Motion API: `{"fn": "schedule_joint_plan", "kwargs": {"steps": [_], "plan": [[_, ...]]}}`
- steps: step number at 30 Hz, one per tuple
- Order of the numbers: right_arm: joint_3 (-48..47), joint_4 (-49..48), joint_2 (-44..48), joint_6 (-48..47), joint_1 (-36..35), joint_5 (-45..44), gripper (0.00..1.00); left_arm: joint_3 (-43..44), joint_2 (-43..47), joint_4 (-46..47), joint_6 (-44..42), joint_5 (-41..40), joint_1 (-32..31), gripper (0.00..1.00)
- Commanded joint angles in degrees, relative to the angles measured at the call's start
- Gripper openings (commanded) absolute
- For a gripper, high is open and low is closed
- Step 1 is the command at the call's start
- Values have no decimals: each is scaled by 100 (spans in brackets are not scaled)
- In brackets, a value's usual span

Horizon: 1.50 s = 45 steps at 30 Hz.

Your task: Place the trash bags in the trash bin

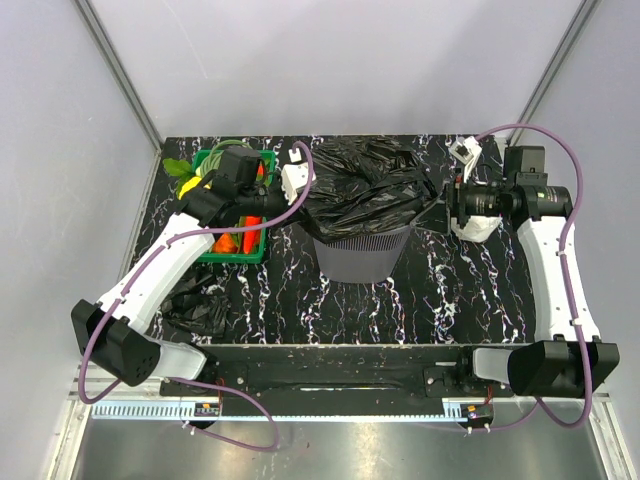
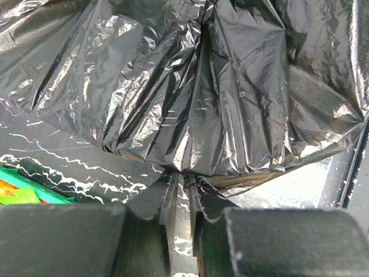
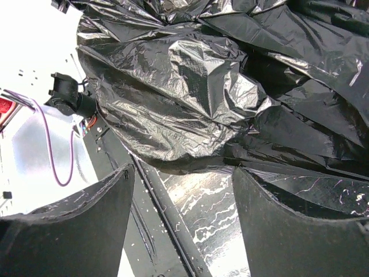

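Note:
A large black trash bag (image 1: 365, 185) lies crumpled over the mouth of the grey mesh trash bin (image 1: 360, 255) at mid-table. My left gripper (image 1: 303, 188) is at the bag's left edge. In the left wrist view its jaws (image 2: 184, 176) are pinched together on a fold of the film (image 2: 196, 104). My right gripper (image 1: 433, 215) is at the bag's right side, open. The right wrist view shows the bag (image 3: 190, 98) just beyond its fingertips (image 3: 183, 169), with nothing between them. A second, bunched trash bag (image 1: 195, 305) lies on the table at the near left.
A green crate (image 1: 235, 205) with vegetables stands behind the left arm, and its corner shows in the left wrist view (image 2: 29, 193). A white roll (image 1: 475, 225) sits under the right wrist. The table is black marble-patterned (image 1: 440, 290).

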State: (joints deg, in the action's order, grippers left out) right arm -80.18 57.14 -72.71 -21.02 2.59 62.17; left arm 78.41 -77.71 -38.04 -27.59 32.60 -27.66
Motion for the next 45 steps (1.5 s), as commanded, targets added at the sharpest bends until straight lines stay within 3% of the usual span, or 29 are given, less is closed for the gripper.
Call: {"fn": "schedule_joint_plan", "kwargs": {"steps": [1,21,45], "plan": [[20,-397,90,238,-109,67,71,192,186,113,-62,-52,-20,17],[169,-450,327,308,-136,-179,16,157,195,113,-97,-34,-20,16],[635,-230,793,89,-136,-144,3,78,336,113,-53,-61,-29,16]]}}
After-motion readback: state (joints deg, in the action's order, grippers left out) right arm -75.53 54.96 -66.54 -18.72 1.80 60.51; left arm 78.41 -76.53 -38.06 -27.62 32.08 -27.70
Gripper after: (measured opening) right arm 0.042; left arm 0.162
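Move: The trash bag's loose right edge hangs between the right hand's open fingers, about 1 cm to its left and level with it. The bag-covered trash bin's middle is roughly 14 cm left and 5 cm ahead of this hand, some 14 cm lower; the white bundle stands about 10 cm right, 13 cm ahead and 22 cm below. From the left hand, that right edge is some 26 cm to the right, straight across. The right hand shuts its fingers on the trash bag's right edge, then draws it back about 2 cm. ##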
